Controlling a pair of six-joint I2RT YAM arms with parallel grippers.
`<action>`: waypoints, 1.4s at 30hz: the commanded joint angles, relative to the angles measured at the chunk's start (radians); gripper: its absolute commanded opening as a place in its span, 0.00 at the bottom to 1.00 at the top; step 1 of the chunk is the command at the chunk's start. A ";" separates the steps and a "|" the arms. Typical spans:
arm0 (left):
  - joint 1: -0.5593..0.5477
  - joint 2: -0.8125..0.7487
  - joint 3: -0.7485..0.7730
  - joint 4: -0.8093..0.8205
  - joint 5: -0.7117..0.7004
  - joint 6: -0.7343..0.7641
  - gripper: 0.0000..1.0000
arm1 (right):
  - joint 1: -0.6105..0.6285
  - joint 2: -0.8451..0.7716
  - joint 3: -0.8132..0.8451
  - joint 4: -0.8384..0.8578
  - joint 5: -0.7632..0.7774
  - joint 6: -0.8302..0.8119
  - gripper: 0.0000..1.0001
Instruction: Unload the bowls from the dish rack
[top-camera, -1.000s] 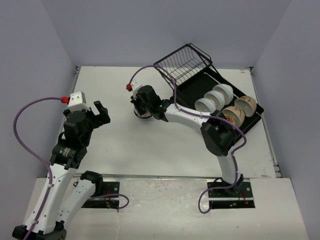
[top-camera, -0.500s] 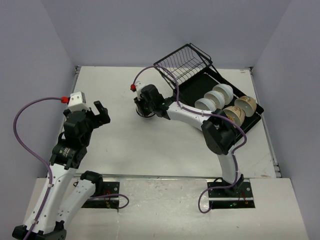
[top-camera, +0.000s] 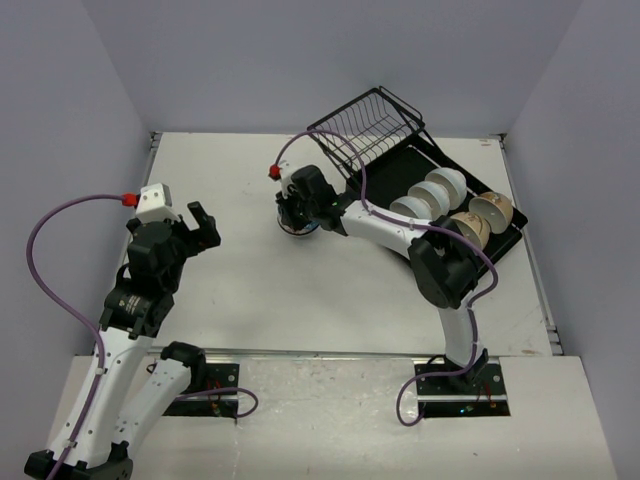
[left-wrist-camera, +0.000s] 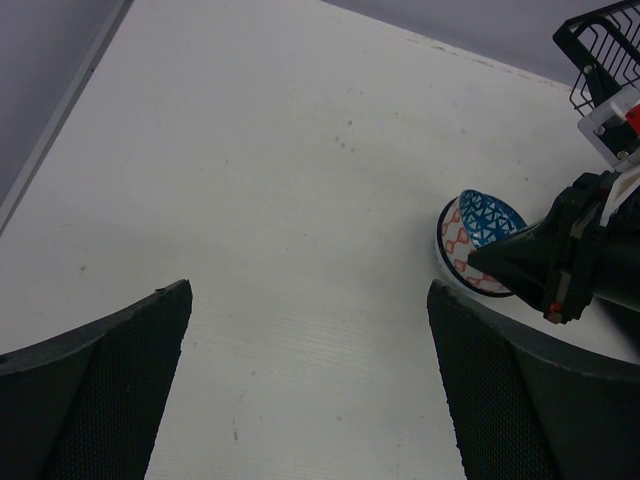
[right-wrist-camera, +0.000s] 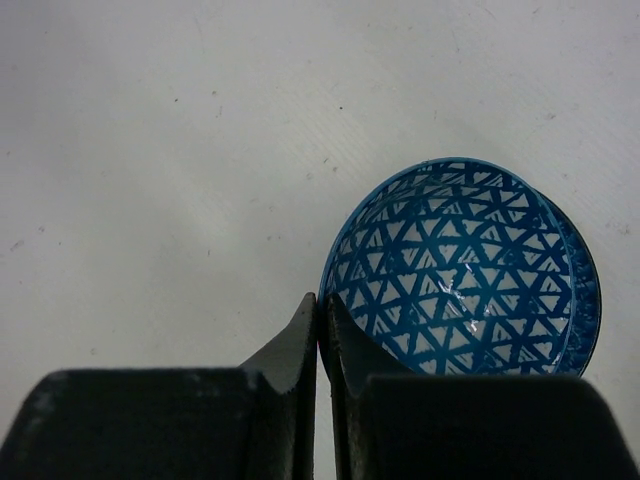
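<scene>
A blue-patterned bowl (right-wrist-camera: 460, 270) sits on the white table, nested in a pink-patterned bowl (left-wrist-camera: 455, 240), left of the dish rack (top-camera: 385, 178). My right gripper (right-wrist-camera: 320, 300) is shut, its tips pressed together right at the blue bowl's left rim; whether they pinch the rim I cannot tell. From above, that gripper (top-camera: 297, 213) covers most of the stacked bowls (top-camera: 297, 230). On the rack's tray stand three white bowls (top-camera: 410, 208) and two cream bowls (top-camera: 468, 230). My left gripper (left-wrist-camera: 310, 400) hangs wide open over bare table, far left of the bowls.
The tilted black wire basket (top-camera: 365, 125) rises at the rack's far end, just behind the right arm. Grey walls close the table on three sides. A red-tipped cable (top-camera: 275, 172) loops above the right wrist.
The right gripper has shifted right and toward the rack over the stacked bowls, its jaws parting briefly and closing again. The left arm has not moved.
</scene>
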 joint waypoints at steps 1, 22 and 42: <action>0.011 -0.003 -0.003 0.035 0.003 0.023 1.00 | -0.001 -0.046 0.020 -0.017 0.002 -0.018 0.00; 0.011 -0.004 -0.003 0.037 0.003 0.024 1.00 | 0.013 0.080 0.158 -0.225 0.080 -0.063 0.09; 0.011 -0.003 -0.003 0.035 0.006 0.024 1.00 | 0.014 0.048 0.195 -0.279 0.045 -0.015 0.52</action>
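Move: The right gripper pinches the near-left rim of the tilted red-patterned bowl, whose middle lies roughly 4 cm ahead, 3 cm to the right and 4 cm below. The blue bowl it is being set into sits under it, some 4 cm ahead, 3 cm right and 7 cm below the hand; the dish rack's middle is about 35 cm right and 4 cm ahead. From the left hand the blue bowl is around 16 cm ahead, 20 cm right and 22 cm lower. Lower the right gripper about 3 cm to let the raised rim of the red-patterned bowl down into the blue bowl, easing slightly to the right and tipping the fingers some 10 degrees more steeply down. Keep the pinch at first, slacken it as the hand sinks, then open the fingers to about half, one on each side of the rim. ##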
